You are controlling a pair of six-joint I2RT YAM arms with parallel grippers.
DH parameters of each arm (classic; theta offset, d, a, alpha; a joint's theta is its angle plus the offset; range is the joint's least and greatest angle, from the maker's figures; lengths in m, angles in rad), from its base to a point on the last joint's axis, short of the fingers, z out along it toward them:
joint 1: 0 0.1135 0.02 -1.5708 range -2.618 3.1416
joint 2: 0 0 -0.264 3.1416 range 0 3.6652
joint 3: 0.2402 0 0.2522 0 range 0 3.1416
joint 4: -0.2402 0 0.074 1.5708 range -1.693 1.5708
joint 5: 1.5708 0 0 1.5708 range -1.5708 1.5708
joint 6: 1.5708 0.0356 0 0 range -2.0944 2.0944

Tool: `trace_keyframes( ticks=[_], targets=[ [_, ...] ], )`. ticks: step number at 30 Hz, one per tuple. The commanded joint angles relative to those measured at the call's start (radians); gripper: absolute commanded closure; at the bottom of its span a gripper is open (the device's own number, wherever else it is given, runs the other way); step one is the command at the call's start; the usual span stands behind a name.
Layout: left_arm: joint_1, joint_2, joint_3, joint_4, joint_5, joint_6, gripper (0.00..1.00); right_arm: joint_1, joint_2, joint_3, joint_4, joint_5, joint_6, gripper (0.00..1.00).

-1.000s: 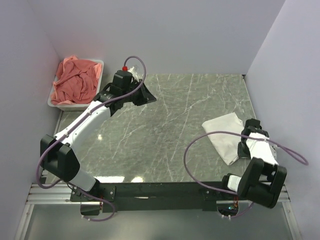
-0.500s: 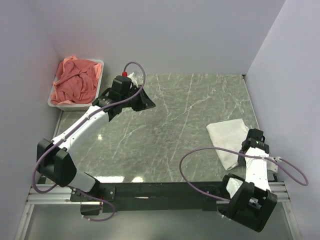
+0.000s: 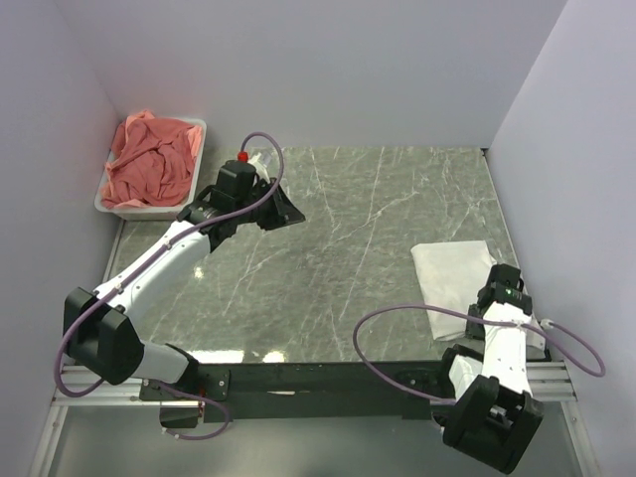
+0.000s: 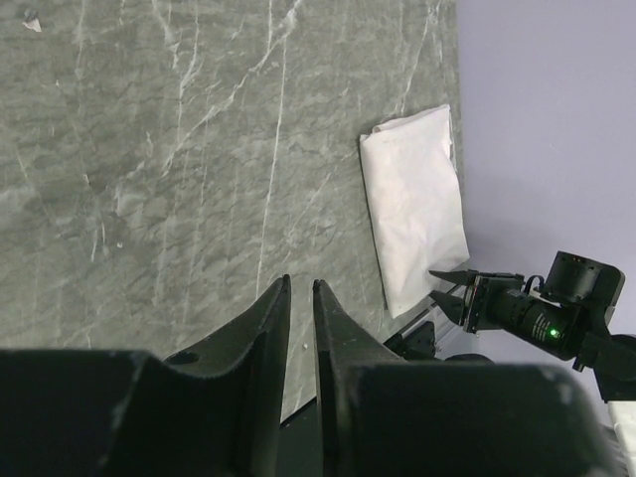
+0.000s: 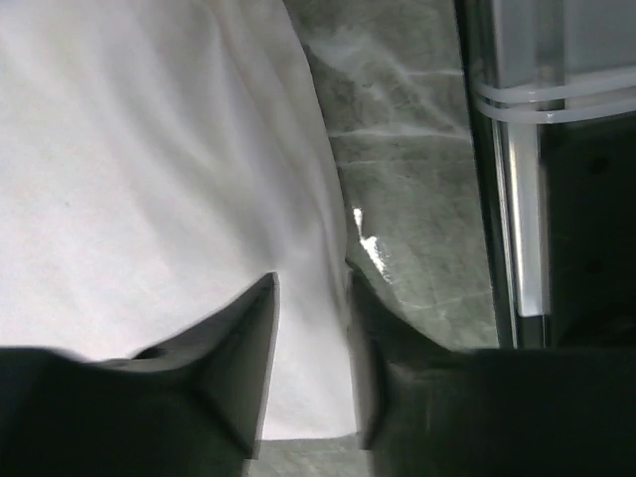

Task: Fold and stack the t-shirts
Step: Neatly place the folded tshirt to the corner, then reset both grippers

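A folded white t-shirt point(image 3: 452, 276) lies flat on the right side of the marble table; it also shows in the left wrist view point(image 4: 412, 204) and fills the right wrist view point(image 5: 149, 169). My right gripper point(image 3: 495, 290) point(image 5: 310, 283) is open over the shirt's near right edge, with cloth under the gap between its fingers. In the tub at the far left lie crumpled salmon-pink t-shirts point(image 3: 149, 161). My left gripper point(image 3: 294, 213) point(image 4: 301, 283) hovers over the table just right of the tub, jaws a narrow slit apart and holding nothing.
The white plastic tub point(image 3: 107, 205) sits in the far left corner against the wall. The right wall runs close beside the white shirt. A black rail point(image 3: 328, 376) borders the table's near edge. Purple cables point(image 3: 373, 333) loop from both arms.
My right gripper has opened and let go of the white shirt after dragging it slightly nearer; the arm has drawn back toward the near edge. My left arm has shifted slightly nearer.
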Motion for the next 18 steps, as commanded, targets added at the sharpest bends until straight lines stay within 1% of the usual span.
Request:
trace_keyframes(
  ticks=[1,2,5,8,10,11,12,14,15,18],
  targets=[
    [-0.006,-0.044,-0.001,0.041,0.007,-0.006,0.78,-0.005,0.033,0.098,-0.080,0.057,-0.054,0.49],
    [-0.006,-0.044,-0.001,0.043,0.007,-0.006,0.78,-0.003,0.066,0.148,-0.111,0.069,-0.066,0.41],
    [-0.006,-0.035,0.004,0.044,0.015,-0.013,0.78,-0.005,0.143,0.246,-0.175,0.106,-0.117,0.38],
    [-0.006,-0.033,0.010,0.041,0.012,-0.012,0.78,-0.002,0.189,0.320,-0.200,0.127,-0.172,0.39],
    [-0.006,-0.033,0.018,0.034,0.003,-0.006,0.78,0.005,0.186,0.328,-0.135,0.082,-0.290,0.40],
    [-0.006,-0.035,0.018,0.032,0.000,-0.004,0.78,0.011,0.179,0.328,-0.061,0.060,-0.330,0.34],
    [-0.006,-0.036,0.018,0.030,-0.004,-0.004,0.78,0.055,0.176,0.326,-0.024,0.037,-0.382,0.32],
    [-0.006,-0.035,0.021,0.030,-0.002,-0.006,0.78,0.130,0.188,0.328,0.075,0.040,-0.433,0.18],
    [-0.006,-0.030,0.022,0.029,-0.008,-0.006,0.78,0.208,0.202,0.336,0.091,0.069,-0.450,0.18],
    [-0.006,-0.022,0.031,0.030,-0.011,-0.010,0.78,0.320,0.298,0.385,0.134,0.112,-0.474,0.17]
  ],
)
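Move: My right hand is low at the near edge of the folded t-shirt, fingers already starting to part there. The t-shirt's middle lies about 9 cm ahead, 5 cm to my left and 1 cm below. The table's front edge runs some 6 cm straight behind me, and its right edge is level with me, about 13 cm to my right. From my idle left hand, the t-shirt is roughly 35 cm to the right, 11 cm back and 22 cm below. I spread my right fingers wide and come free of the t-shirt's near edge, rising about 6 cm while veering a little right. Then I swing forward and back left over the cloth, some 7 cm farther out than I began, turning the hand some 35 degrees counter-clockwise as I go, mostly late on. ##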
